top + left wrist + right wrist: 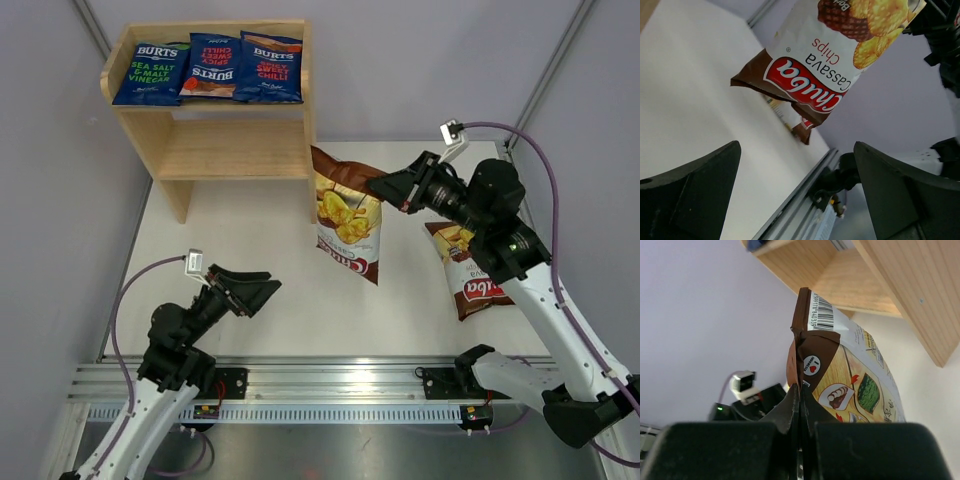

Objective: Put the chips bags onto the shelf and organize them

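Note:
Three dark blue Burts chips bags (pixel 208 68) lie side by side on the top tier of the wooden shelf (pixel 236 150); its lower tier is bare. My right gripper (pixel 377 186) is shut on the brown top seam of a Chuba bag (pixel 349 218), which hangs in the air just right of the shelf's side panel. The right wrist view shows the fingers (pixel 801 392) pinching that bag (pixel 850 385) below the shelf (pixel 880 285). A second Chuba bag (pixel 470 270) lies flat on the table under the right arm. My left gripper (pixel 262 290) stands open and empty, low at the front left, facing the hanging bag (pixel 815 70).
An aluminium rail (pixel 330 382) runs along the table's near edge with both arm bases on it. Grey walls close in the back and both sides. The shelf stands in the far left corner against the wall.

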### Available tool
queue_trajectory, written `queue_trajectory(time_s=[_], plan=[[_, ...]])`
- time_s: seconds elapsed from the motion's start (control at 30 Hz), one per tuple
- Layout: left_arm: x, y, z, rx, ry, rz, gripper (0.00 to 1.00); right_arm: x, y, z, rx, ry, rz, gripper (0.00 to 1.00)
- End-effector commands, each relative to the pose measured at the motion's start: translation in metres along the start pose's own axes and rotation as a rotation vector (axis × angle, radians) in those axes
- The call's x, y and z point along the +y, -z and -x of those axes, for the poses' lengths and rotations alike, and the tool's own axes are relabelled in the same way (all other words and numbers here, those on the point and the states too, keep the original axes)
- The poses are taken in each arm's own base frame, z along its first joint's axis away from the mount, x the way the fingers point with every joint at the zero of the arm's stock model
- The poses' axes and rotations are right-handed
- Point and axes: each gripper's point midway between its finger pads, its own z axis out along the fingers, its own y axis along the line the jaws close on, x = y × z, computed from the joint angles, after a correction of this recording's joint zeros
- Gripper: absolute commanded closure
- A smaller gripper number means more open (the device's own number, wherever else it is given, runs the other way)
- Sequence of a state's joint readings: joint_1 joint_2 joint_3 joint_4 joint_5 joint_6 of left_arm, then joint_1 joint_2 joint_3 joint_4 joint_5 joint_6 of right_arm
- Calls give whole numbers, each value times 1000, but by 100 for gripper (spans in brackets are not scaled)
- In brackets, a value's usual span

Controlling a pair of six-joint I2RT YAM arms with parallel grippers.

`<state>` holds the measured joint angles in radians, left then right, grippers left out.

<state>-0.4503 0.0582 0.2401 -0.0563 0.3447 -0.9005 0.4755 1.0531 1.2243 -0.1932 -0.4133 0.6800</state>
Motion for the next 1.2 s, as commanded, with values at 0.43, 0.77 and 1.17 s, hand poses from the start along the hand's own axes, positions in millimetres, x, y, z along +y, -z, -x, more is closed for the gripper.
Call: queue_trajectory(time_s=[0.43,0.77,1.17], plan=[[-110,9,80,-410,142,-615,1,161,34,110,-178,-122,418,100],[-133,-21,95,-452,197,-673,1,188,34,128,-202,-154,496,100],[-183,-61,102,-477,42,-787,1,193,25,117,-180,-207,527,100]])
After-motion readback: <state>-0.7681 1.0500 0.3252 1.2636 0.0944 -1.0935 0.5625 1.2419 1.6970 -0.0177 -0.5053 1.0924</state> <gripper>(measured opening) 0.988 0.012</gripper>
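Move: The Chuba bag hanging from the right hand has its middle about 10 cm ahead of the open left hand, 17 cm to its right and 7 cm higher. From the right hand, that bag's middle is some 10 cm below, 5 cm left and 1 cm back. The empty lower shelf lies about 22 cm ahead of the right hand, 28 cm left and 24 cm below; the Chuba bag on the table lies about 1 cm ahead, 24 cm right and 38 cm down. Keeping its pinch on one top corner of the hanging Chuba bag, the right hand lifts it about 19 cm, quickly at first and then easing off, while drawing back 5 cm and tipping its fingers upward some 20 degrees. Fingers still wide open, the left hand first rises about 10 cm and tips its fingertips upward, then reaches to the right and a little forward, ending some 9 cm farther right, towards the bag's bottom end, close to it but with no touch that can be made out. ##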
